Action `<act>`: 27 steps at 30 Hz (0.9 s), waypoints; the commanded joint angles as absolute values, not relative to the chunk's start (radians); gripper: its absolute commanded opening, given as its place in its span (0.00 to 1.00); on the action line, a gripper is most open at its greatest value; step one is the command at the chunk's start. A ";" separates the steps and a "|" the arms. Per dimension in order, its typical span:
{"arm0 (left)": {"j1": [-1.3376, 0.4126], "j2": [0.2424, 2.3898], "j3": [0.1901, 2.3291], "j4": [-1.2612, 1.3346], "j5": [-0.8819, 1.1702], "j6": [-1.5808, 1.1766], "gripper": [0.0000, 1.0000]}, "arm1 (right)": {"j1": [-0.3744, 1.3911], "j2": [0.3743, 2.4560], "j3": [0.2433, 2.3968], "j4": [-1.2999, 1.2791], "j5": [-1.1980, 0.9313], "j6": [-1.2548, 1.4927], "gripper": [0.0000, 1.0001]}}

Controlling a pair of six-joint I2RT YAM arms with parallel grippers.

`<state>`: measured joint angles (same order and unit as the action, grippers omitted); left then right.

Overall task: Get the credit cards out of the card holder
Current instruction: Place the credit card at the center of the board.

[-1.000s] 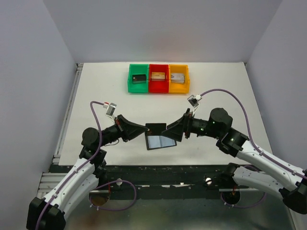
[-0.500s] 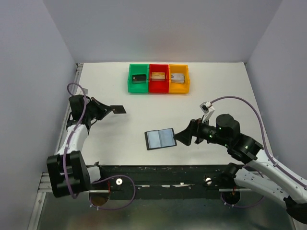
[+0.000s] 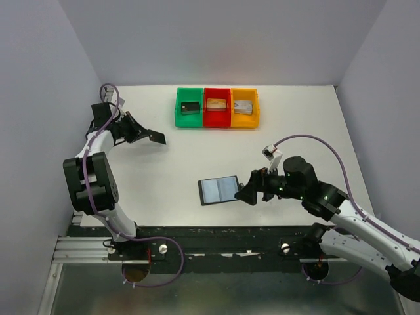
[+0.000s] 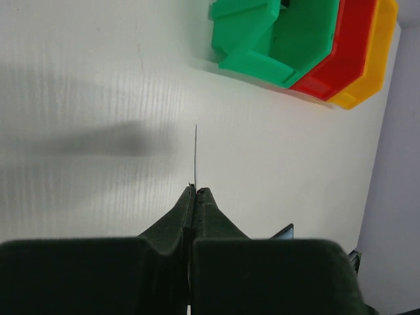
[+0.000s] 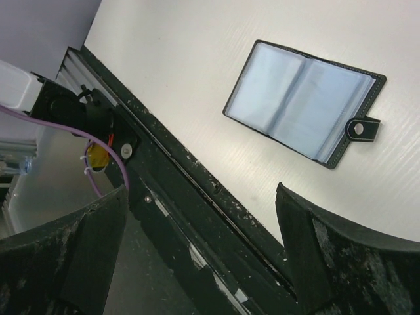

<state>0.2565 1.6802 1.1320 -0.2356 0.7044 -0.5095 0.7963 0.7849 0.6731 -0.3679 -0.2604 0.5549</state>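
Note:
The card holder [image 3: 220, 189] lies open and flat on the white table near the front edge, its blue-grey inner faces up [image 5: 305, 105]. No card shows in its sleeves. My left gripper [image 3: 146, 135] is far from it at the table's left, shut on one thin black credit card [image 3: 157, 138]. The left wrist view shows that card edge-on [image 4: 195, 154], sticking out past the fingertips of the left gripper [image 4: 195, 190] above the table. My right gripper [image 3: 247, 193] sits just right of the holder, open and holding nothing [image 5: 200, 216].
A green bin [image 3: 178, 118], a red bin [image 3: 217, 122] and a yellow bin [image 3: 254, 118] stand in a row at the back, each with a block inside. The black rail [image 5: 197, 197] of the table's front edge runs in front of the right gripper.
Both grippers were at the holder a second ago. The left arm has swung away to the far left with the black card. The right gripper backed off, then came back beside the holder.

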 commanded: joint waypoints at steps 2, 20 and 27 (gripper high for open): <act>0.287 1.770 1.184 -0.345 0.729 -0.367 0.00 | 0.795 0.759 0.637 -0.368 -0.271 0.517 1.00; 0.305 1.829 1.206 -0.373 0.752 -0.288 0.27 | 0.793 0.729 0.629 -0.414 -0.265 0.474 1.00; 0.311 1.818 1.215 -0.399 0.713 -0.290 0.32 | 0.795 0.739 0.617 -0.410 -0.278 0.491 1.00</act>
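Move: Just below the left hand, some 3 cm ahead and 1 cm to its right, lies the bare patch of table meant for the black card it still grips, roughly 10 cm down. The green bin is about 15 cm ahead and 16 cm right, the red bin level with that and 11 cm farther right; the open card holder lies around 20 cm back and 28 cm right. From the right hand, the patch is roughly 27 cm ahead, 34 cm left and 15 cm down. Sinking about 5 cm towards the table while easing some 2 cm left, the left hand carries the pinched card down until its far corner reaches the surface, the fingers tipping slightly farther down. There it stops and opens the fingers to nearly a third, giving up the pinch, and stays low around the card. ##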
